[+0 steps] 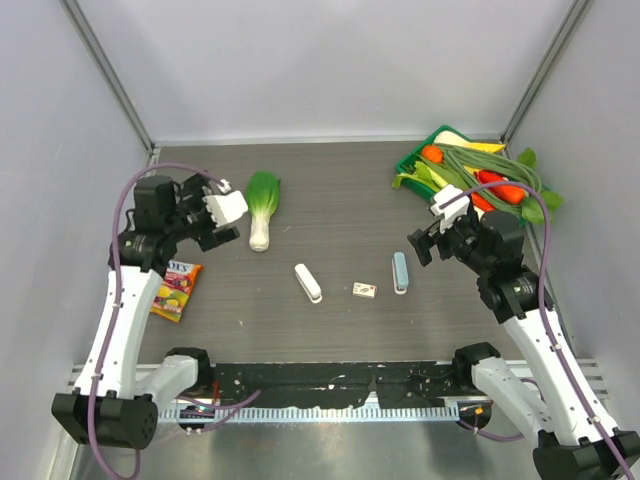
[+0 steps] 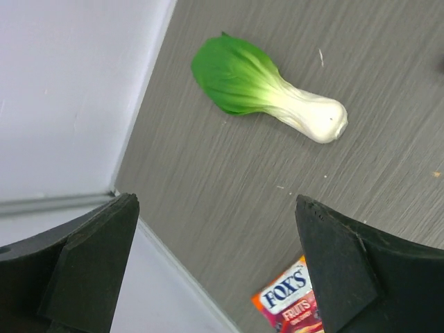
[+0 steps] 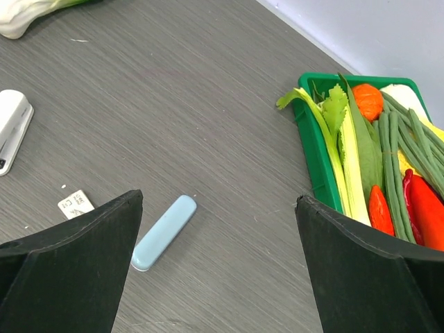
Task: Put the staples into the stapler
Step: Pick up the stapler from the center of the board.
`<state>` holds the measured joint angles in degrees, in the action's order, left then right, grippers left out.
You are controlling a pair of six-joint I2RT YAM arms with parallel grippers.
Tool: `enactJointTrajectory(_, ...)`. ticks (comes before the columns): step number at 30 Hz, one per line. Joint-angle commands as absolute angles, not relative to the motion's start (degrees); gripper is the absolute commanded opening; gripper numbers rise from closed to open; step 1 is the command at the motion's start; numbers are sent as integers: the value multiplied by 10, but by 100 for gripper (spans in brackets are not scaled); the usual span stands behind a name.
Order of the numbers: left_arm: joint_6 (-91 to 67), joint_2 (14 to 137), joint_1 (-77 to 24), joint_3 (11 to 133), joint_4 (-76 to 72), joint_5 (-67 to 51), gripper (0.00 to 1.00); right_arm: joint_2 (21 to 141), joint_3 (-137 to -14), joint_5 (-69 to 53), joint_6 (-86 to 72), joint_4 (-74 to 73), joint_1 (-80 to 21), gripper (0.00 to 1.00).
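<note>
The stapler (image 1: 308, 283), small, slim and white, lies on the dark table near the middle front; the right wrist view catches it at the left edge (image 3: 12, 128). The staples (image 1: 364, 290), a tiny flat box, lie just right of it (image 3: 75, 204). My left gripper (image 1: 232, 220) hovers open at the far left beside a bok choy, well away from both; its jaws (image 2: 215, 201) hold nothing. On the right, my right gripper (image 1: 430, 225) is also open and empty (image 3: 218, 198), raised above the table to the right of the staples.
A pale blue bar (image 1: 401, 272) lies right of the staples (image 3: 164, 232). A toy bok choy (image 1: 263, 205) sits back left (image 2: 263, 87). A candy bag (image 1: 176, 290) lies at the left edge (image 2: 291, 302). A green tray (image 1: 408, 160) of vegetables stands back right (image 3: 316, 152).
</note>
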<state>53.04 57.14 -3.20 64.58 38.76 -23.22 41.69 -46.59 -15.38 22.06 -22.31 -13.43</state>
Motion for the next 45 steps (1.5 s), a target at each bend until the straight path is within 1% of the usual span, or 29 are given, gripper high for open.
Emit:
enactJointTrajectory(1,729,605,-63,664,417,-246,100,430,-461,-154,229,-199,-136,97)
enactJointTrajectory(6,854,642,-97,655,423,-241,100,448,-456,-147,233,-198,-136,97)
enactJointTrajectory(10,926,678,-119,652,418,-235,100,461,-450,-137,238,-193,-135,97)
enactJointTrajectory(16,992,734,-148,649,387,-200,100,481,-445,-129,247,-192,-135,97)
enactJointTrajectory(20,1081,759,-170,630,378,-178,100,495,-444,-126,250,-191,-135,97)
enactJointTrajectory(24,1054,784,-197,641,397,-184,100,507,-442,-117,257,-191,-135,97)
enactJointTrajectory(31,1013,794,-252,652,506,-289,100,518,-448,-125,255,-197,-128,97)
enactJointTrajectory(33,1013,800,-271,643,525,-292,100,518,-449,-127,252,-198,-122,97)
enactJointTrajectory(37,998,820,-332,612,505,-282,100,514,-450,-134,249,-200,-112,97)
enactJointTrajectory(45,991,888,-366,617,478,-294,100,508,-449,-145,246,-202,-104,97)
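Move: The white stapler lies about 21 cm to the left hand's right, 8 cm back and some 26 cm below. Beside it, the staple box is about 12 cm farther right and 1 cm nearer the base; the leek is about 10 cm left of the stapler and 16 cm farther out. From the right hand, the stapler is roughly 26 cm left, 4 cm back and 24 cm below. Open left hand sinks and sweeps right, some 17 cm each, then back, turning clockwise towards the stapler; right lowers. ##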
